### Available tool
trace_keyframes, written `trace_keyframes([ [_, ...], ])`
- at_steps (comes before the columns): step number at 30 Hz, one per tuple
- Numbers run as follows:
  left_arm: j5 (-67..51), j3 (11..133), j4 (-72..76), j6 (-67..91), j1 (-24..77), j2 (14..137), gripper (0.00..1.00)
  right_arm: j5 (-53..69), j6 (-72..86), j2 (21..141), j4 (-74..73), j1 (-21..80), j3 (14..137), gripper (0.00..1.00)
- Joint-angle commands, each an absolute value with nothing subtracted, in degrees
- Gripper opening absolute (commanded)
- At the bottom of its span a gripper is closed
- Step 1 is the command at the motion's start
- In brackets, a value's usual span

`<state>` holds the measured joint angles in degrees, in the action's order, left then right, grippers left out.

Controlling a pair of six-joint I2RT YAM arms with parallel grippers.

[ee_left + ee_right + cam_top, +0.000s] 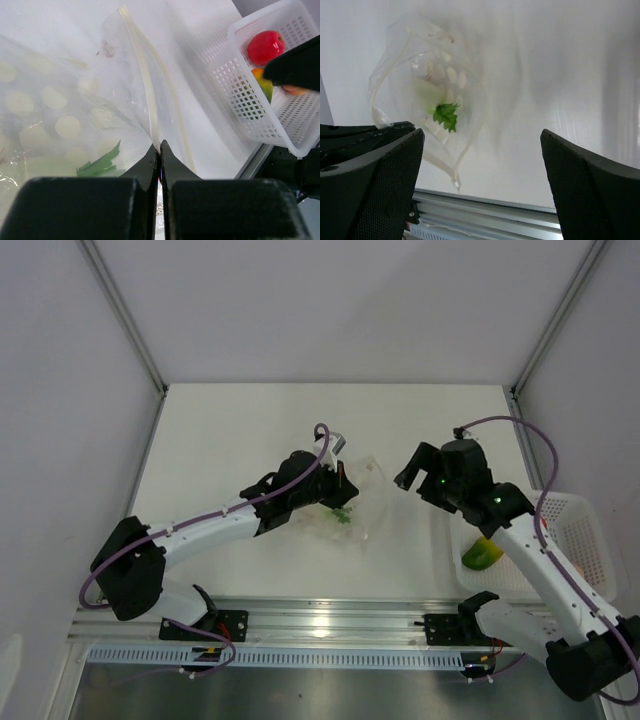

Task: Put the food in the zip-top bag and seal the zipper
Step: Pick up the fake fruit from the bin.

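The clear zip-top bag lies mid-table with its mouth held up. My left gripper is shut on the zipper, pinching one pale strip of it at the mouth edge. Inside the bag lies a white radish with green leaves, whose leaves also show in the left wrist view. My right gripper stands open and empty in front of the bag's mouth, a little to its right in the top view. More food sits in the white basket: a red round piece and a green-orange piece.
The white slotted basket stands at the table's right edge, under my right arm, with a green-yellow piece showing in it. An aluminium rail runs along the near edge. White walls enclose the table.
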<state>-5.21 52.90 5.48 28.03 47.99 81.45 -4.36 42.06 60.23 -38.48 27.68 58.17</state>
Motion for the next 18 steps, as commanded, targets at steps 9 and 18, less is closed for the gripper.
trace_keyframes([
  [9, -6.8, 51.4, 9.1, 27.7, 47.5, 81.0, 0.01, -16.2, 41.0, 52.6, -58.9, 6.2, 63.0, 0.99],
  [18, -7.3, 51.6, 9.1, 27.6, 47.5, 81.6, 0.01, -20.4, 42.7, 60.7, -64.3, -11.4, 62.2, 0.99],
])
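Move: The mango in the bin lies about 23 cm to the right hand's right, some 8 cm back and 17 cm below it. From the mango, the red fruit is about 7 cm farther out and 12 cm farther right; the dark fruit is nearly level with it, 15 cm to its right. The bag lies some 15 cm to the right hand's left, level with it fore and aft and 15 cm down. From the left hand, the mango is roughly 38 cm right, 8 cm back and 14 cm below. Rightward in one fast sweep of about 21 cm, the right hand leaves the bag and swings over the bin's left rim towards the mango, easing back some 4 cm. It rises slightly, then sinks to end about 3 cm lower, turning roughly 45 degrees clockwise and tipping its fingers more steeply down; they stay wide open and touch nothing. ##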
